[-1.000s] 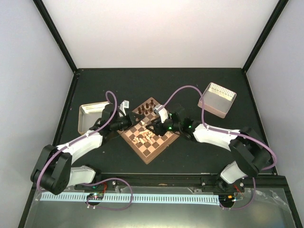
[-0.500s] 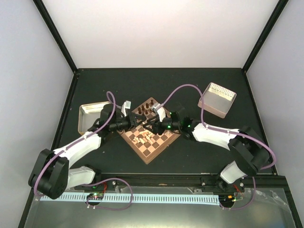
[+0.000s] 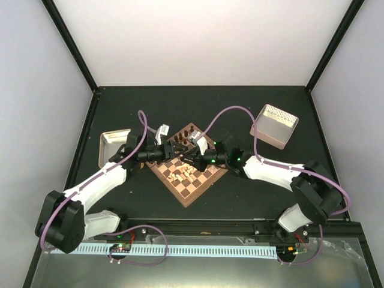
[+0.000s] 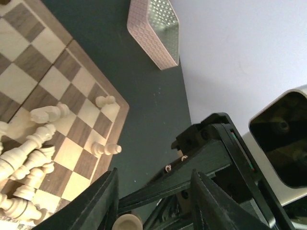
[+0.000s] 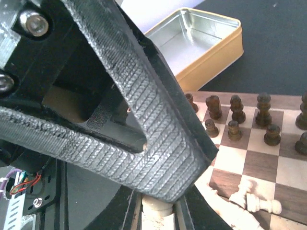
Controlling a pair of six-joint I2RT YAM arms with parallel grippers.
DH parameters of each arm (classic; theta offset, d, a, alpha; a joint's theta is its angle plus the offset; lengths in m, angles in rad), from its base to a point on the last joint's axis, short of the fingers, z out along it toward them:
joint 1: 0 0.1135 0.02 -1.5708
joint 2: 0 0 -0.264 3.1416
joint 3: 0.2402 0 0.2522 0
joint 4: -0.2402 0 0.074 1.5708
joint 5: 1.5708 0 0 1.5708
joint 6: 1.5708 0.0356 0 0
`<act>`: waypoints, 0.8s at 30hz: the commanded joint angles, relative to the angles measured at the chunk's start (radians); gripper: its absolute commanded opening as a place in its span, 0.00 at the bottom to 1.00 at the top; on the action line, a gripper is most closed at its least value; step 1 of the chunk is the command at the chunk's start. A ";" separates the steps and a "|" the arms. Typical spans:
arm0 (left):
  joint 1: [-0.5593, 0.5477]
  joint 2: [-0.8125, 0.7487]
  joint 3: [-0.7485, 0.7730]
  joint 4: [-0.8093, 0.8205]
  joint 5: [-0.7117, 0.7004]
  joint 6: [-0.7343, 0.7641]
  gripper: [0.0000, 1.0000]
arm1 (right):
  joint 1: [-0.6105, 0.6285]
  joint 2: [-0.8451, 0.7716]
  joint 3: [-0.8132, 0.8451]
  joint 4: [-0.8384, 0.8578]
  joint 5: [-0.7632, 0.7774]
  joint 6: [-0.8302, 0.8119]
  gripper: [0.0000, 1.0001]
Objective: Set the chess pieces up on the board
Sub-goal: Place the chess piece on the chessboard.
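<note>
The board [image 3: 188, 202] lies between my two arms, turned like a diamond. Dark chess pieces [image 3: 183, 137] stand in rows at its far corner, and pale chess pieces [image 3: 182, 175] lie heaped near its middle. My two grippers meet just above the board's far-left side. The right gripper [image 5: 157, 214] is shut on a pale chess piece [image 5: 157, 207]. The left gripper [image 4: 154, 173] stands open around that spot, its ridged finger [image 5: 144, 120] filling the right wrist view. The pale piece's end [image 4: 128, 223] shows beside the left finger.
A shallow yellow metal tray [image 3: 111, 146] sits left of the board, with nothing inside it. A pinkish bin [image 3: 274, 126] stands at the back right. Two pale pawns [image 4: 107, 149] are by the board's edge. Purple cables loop over both arms.
The left gripper, already open a second ago, has come in around the pale piece. The right gripper still holds the pale piece between them. The left arm has drifted slightly toward the right gripper, and the right arm has hardly moved.
</note>
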 commanded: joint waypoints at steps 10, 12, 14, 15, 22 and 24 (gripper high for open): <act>-0.008 -0.019 0.094 -0.183 0.187 0.169 0.24 | -0.002 -0.050 -0.037 -0.015 0.057 -0.121 0.09; -0.008 -0.016 0.104 -0.210 0.185 0.189 0.21 | -0.002 -0.047 -0.036 -0.017 0.062 -0.122 0.09; -0.008 -0.011 0.112 -0.240 0.186 0.212 0.19 | -0.002 -0.047 -0.039 -0.017 0.071 -0.121 0.09; -0.008 -0.009 0.115 -0.251 0.186 0.220 0.19 | -0.002 -0.047 -0.041 -0.015 0.077 -0.118 0.09; -0.018 -0.011 0.118 -0.260 0.136 0.257 0.02 | -0.004 -0.037 -0.021 -0.069 0.105 -0.047 0.32; -0.032 -0.007 0.131 -0.267 0.070 0.277 0.02 | -0.003 -0.052 -0.043 -0.072 0.144 -0.016 0.47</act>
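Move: My right hand holds the pale chess piece in its shut fingers, right at its pads. My half-open left fingers are already around it, the piece only about 1 cm below their grip point. From my left hand, the heap of loose pale pieces on the board lies some 5 cm back, 2 cm to the right and 14 cm below; the standing dark pieces are centred about 5 cm ahead and 4 cm to the left, at about that same depth. I take the chess piece over in mid-air: both hands draw back towards my base by about 1.5 cm, rising a centimetre and settling again, while my left wrist turns some 10 degrees, mostly clockwise. My left fingers close until they pinch the piece, and only then do my right fingers open and let go. ##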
